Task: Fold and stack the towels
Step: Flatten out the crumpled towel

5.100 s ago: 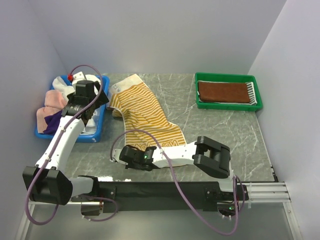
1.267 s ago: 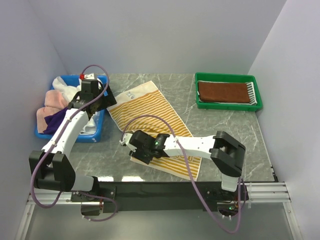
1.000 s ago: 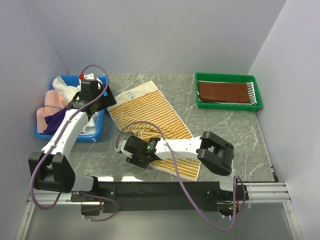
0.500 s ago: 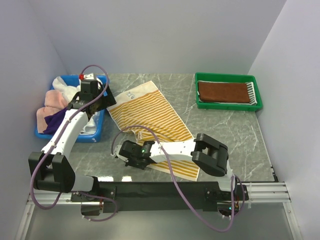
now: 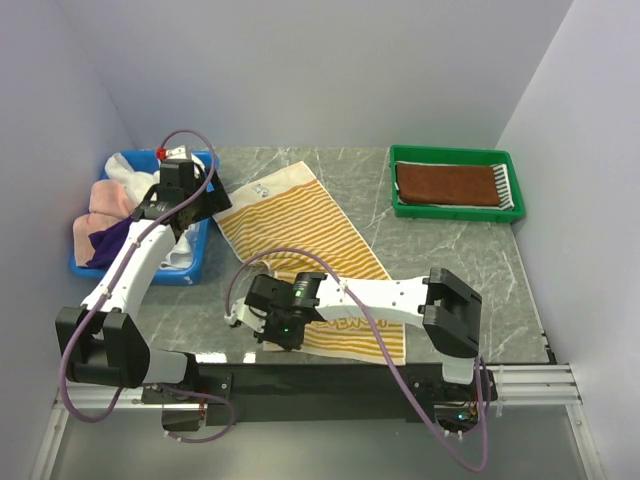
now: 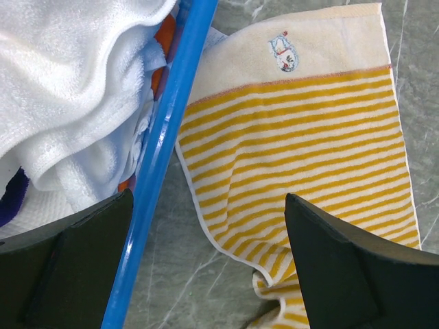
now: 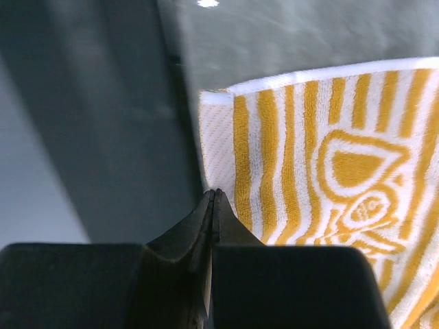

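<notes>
A yellow-white striped towel (image 5: 310, 225) lies diagonally across the table, its lettered near end by the front edge. My right gripper (image 5: 258, 325) is low at that near-left corner. In the right wrist view the right gripper (image 7: 213, 195) is shut on the towel (image 7: 309, 171), pinching its white hem just beside the corner. My left gripper (image 5: 195, 205) hovers over the towel's far-left edge by the blue bin. In the left wrist view the left gripper (image 6: 206, 199) stands wide open with nothing in it, above the striped towel (image 6: 302, 137).
The blue bin (image 5: 190, 272) at the left holds white (image 5: 125, 170), pink (image 5: 100, 200) and purple (image 5: 105, 245) towels; its rim (image 6: 168, 130) runs under the left gripper. A green tray (image 5: 455, 212) at the back right holds a folded brown towel (image 5: 445, 185) over a striped one (image 5: 503, 182).
My right gripper has closed on the towel's near-left corner and shifted slightly toward the front edge, and the towel's near end now lies spread with its lettering showing. The left arm has shifted slightly to the right.
</notes>
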`<action>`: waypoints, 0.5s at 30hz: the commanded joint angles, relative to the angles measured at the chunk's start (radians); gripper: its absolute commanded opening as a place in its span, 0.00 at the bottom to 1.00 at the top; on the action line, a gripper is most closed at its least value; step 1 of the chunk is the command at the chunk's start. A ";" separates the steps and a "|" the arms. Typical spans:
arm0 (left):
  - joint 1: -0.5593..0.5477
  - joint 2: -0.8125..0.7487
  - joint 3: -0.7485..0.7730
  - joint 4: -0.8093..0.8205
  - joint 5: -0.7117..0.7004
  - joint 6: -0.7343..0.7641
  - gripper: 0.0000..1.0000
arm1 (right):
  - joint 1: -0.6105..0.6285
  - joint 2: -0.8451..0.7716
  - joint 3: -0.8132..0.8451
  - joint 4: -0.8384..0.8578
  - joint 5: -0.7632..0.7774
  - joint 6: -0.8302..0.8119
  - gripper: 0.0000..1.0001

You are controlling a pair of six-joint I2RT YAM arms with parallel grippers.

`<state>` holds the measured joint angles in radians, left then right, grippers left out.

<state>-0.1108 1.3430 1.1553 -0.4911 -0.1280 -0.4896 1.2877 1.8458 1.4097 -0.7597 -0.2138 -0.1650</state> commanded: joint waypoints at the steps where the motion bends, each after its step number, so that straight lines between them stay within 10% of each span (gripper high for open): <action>1: 0.005 -0.030 -0.003 0.028 0.014 0.020 0.98 | 0.027 -0.011 0.075 -0.073 -0.140 -0.047 0.00; 8: 0.005 -0.018 -0.002 0.025 0.039 0.020 0.98 | 0.041 -0.003 0.130 -0.138 -0.211 -0.109 0.04; 11: 0.005 -0.018 -0.006 0.031 0.054 0.022 0.98 | 0.038 -0.040 0.121 -0.129 -0.208 -0.111 0.41; 15: 0.003 -0.005 -0.002 0.031 0.085 0.028 0.98 | -0.057 -0.118 0.074 -0.058 -0.138 -0.045 0.51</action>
<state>-0.1097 1.3434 1.1500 -0.4900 -0.0814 -0.4824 1.3056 1.8328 1.4963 -0.8612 -0.3893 -0.2481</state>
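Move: The right hand already pinches the striped towel's near edge, a few centimetres in from its near-left corner. The table's near edge is about 4 cm back from this hand, straight behind, and some 6 cm below. On the towel, level with the table edge in height, the lettering lies about 4 cm ahead and 13 cm right, and the bunched fold 17 cm ahead and 3 cm right. From the left hand, that stretch of table edge is roughly 36 cm back, 15 cm right and 18 cm below. Back towards its base and rising, the right hand draws the pinched towel hem to the table's near edge, about 4 cm back and some 3 cm up in all, turning roughly 10 degrees counter-clockwise. As the pull runs out, its fingers open about halfway and let go of the hem, and the hand starts to ease forward again, still rising. ##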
